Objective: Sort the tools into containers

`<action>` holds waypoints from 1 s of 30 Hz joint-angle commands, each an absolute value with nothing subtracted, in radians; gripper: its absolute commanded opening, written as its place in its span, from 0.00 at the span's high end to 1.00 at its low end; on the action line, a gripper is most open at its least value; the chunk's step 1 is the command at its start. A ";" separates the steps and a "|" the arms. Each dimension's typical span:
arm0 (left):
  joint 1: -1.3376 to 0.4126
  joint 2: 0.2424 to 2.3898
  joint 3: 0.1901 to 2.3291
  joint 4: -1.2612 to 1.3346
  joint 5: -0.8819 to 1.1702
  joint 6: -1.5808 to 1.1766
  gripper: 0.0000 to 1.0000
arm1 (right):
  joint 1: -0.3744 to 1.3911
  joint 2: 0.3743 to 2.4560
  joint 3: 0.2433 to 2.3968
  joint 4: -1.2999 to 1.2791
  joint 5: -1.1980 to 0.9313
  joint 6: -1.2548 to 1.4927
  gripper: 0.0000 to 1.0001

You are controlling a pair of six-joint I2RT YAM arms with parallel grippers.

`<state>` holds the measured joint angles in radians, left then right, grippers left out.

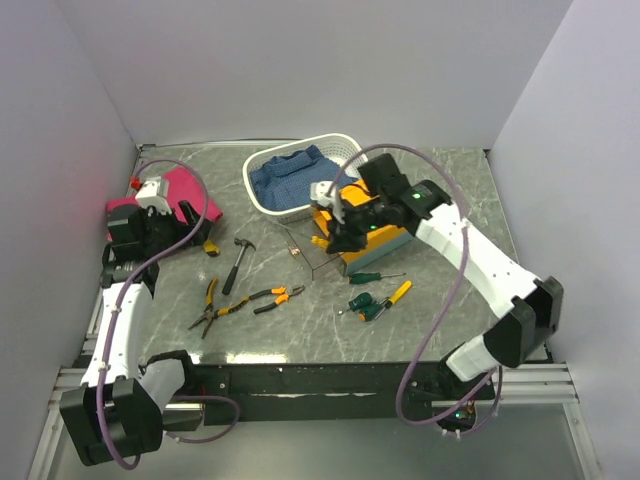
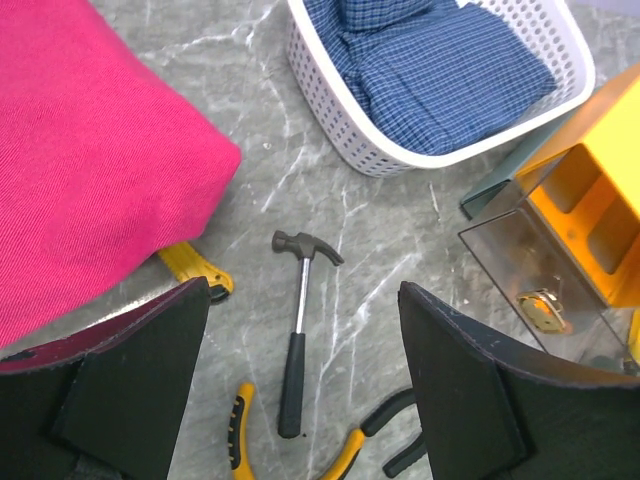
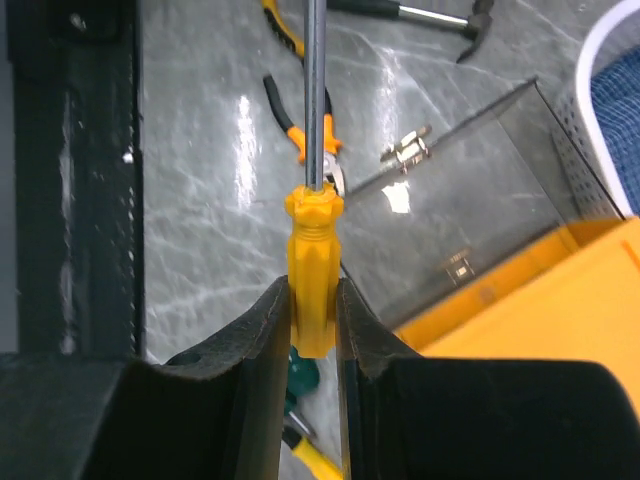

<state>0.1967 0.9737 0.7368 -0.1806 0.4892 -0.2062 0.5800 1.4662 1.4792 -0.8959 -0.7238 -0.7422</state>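
The container is an orange-yellow box [image 1: 372, 232] with its clear lid swung open toward the left. My right gripper [image 1: 338, 238] hovers over the lid end of the box. In the right wrist view it [image 3: 313, 300] is shut on the handle of a yellow screwdriver [image 3: 314, 255], whose shaft points away over the lid [image 3: 470, 190]. My left gripper [image 1: 192, 222] stands open beside the pink cloth, above a hammer [image 2: 303, 247] that lies between its fingers [image 2: 150, 370] in the wrist view. Two pairs of pliers [image 1: 250, 300] and four screwdrivers [image 1: 372, 300] lie on the table.
A white basket [image 1: 262, 190] holding a blue cloth [image 2: 440, 60] stands behind the box. A pink cloth [image 2: 90, 160] lies at the far left, with a yellow utility knife [image 2: 197, 268] at its edge. Walls close in the table on three sides.
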 commanded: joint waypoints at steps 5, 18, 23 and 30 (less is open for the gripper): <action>0.195 0.911 0.732 -0.158 0.522 -0.256 0.17 | 0.629 1.641 1.592 -0.733 -0.620 -0.416 1.00; 0.195 0.933 0.722 -0.098 0.534 -0.301 0.17 | 0.630 1.614 1.505 -0.750 -0.430 -0.437 0.75; 0.193 0.963 0.745 -0.100 0.546 -0.299 0.17 | 0.634 1.574 1.485 -0.775 -0.330 -0.452 0.45; 0.192 0.988 0.761 -0.075 0.549 -0.308 0.17 | 0.626 1.475 1.464 -0.798 -0.348 -0.480 0.43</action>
<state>0.1967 0.9806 0.7139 -0.1326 0.5224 -0.2867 0.6262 1.6016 1.4796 -0.7998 -0.3416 -0.4538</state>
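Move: The right hand holds the yellow screwdriver. The open clear drawer it is bound for lies about 9 cm ahead, 4 cm to the left and 20 cm below. The orange box stands about 14 cm to the right of the drawer and 4 cm farther out. The orange-handled pliers are 4 cm back and 10 cm left of the hand, the green screwdriver 2 cm ahead and 12 cm right. From the left hand the drawer is some 24 cm right, 1 cm ahead and 16 cm below. Still gripping the yellow screwdriver by its handle, the right hand carries it down about 7 cm and forward 5 cm towards the open drawer, first swinging a little left and then easing back right, while the wrist turns some 20 degrees clockwise. Low over the drawer's box end the fingers open and let go, and the hand begins to rise. ##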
